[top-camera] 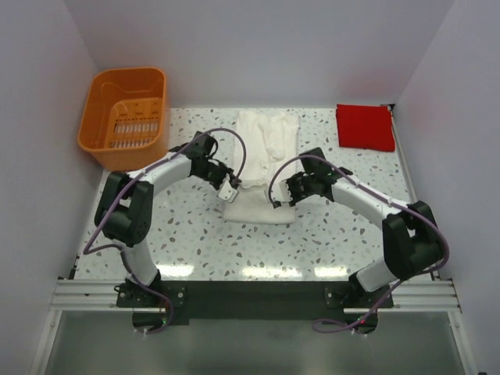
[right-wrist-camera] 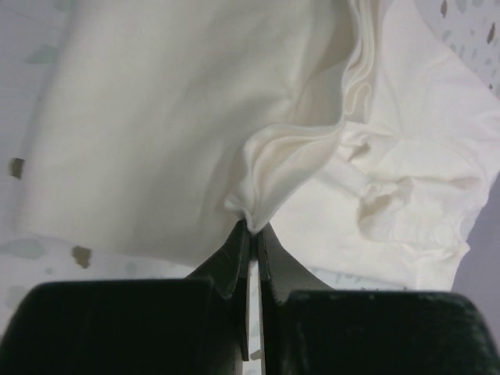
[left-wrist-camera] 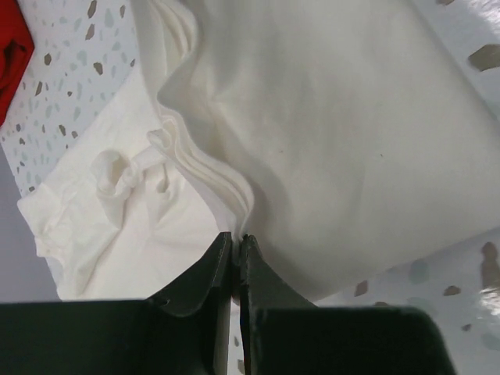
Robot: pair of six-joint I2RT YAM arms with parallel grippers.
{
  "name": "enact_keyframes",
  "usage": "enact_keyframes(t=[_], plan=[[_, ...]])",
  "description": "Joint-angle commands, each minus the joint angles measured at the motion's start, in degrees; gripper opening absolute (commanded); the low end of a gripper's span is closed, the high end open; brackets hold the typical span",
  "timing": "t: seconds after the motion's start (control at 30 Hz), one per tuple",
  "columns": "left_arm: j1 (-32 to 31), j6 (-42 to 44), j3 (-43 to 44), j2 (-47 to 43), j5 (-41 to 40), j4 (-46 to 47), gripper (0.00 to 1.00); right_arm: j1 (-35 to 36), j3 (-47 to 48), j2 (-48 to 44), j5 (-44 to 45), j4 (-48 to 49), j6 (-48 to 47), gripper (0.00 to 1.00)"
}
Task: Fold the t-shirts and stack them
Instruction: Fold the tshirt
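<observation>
The cream-white t-shirt (top-camera: 266, 137) lies lengthwise at the table's middle, its near part doubled over into a thick fold. My left gripper (top-camera: 232, 186) is at that fold's left side. In the left wrist view it (left-wrist-camera: 237, 237) is shut on the layered edge of the white t-shirt (left-wrist-camera: 328, 117). My right gripper (top-camera: 280, 195) is at the fold's right side. In its own view it (right-wrist-camera: 254, 227) is shut on a pinched tuck of the white t-shirt (right-wrist-camera: 156, 117). The red t-shirt (top-camera: 365, 126) lies as a flat square at the back right, apart from both grippers, and its corner (left-wrist-camera: 11, 55) shows in the left wrist view.
An orange slotted basket (top-camera: 125, 109) stands at the back left corner. White walls close in the speckled table (top-camera: 195, 242) on three sides. The arms' base rail (top-camera: 250, 295) runs along the near edge.
</observation>
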Motion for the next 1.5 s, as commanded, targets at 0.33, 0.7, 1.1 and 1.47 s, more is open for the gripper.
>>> enact_keyframes(t=[0.33, 0.7, 1.1, 1.47], plan=[[4.75, 5.83, 23.68, 18.12, 3.69, -2.60, 0.00, -6.76, 16.83, 16.08, -4.52, 4.04, -5.73, 0.00], [5.45, 5.40, 26.50, 22.52, 4.04, 1.00, 0.00, -7.82, 19.92, 19.86, -4.17, 3.07, -6.26, 0.00], [5.89, 2.94, 27.99, 25.78, 2.64, 5.13, 0.19, -7.91, 21.50, 24.87, 2.15, 4.83, -4.68, 0.02], [10.55, -38.80, 27.20, 22.80, -5.80, 35.55, 0.45, -11.07, 29.05, 27.25, 15.42, 11.07, 9.11, 0.48]])
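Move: Straight ahead of the left hand, about 14 cm out and 6 cm lower, lies the spot on the white t-shirt's far half where its pinched hem will go down; the right hand's spot is 12 cm ahead, 2 cm to its right and 6 cm lower. The orange basket stands roughly 28 cm ahead and 34 cm left of the left hand. The red folded shirt lies some 34 cm ahead and 30 cm right of the right hand. Carrying the pinched hem out over the far half of the t-shirt, both hands run forward together about 12 cm, slowing and sinking 3 to 5 cm, then open about halfway low over the cloth and let the hem go. Empty, they carry on forward and rise 2 to 3 cm, the left turning about 20 degrees counter-clockwise, the right about as much clockwise and a little to its right. ##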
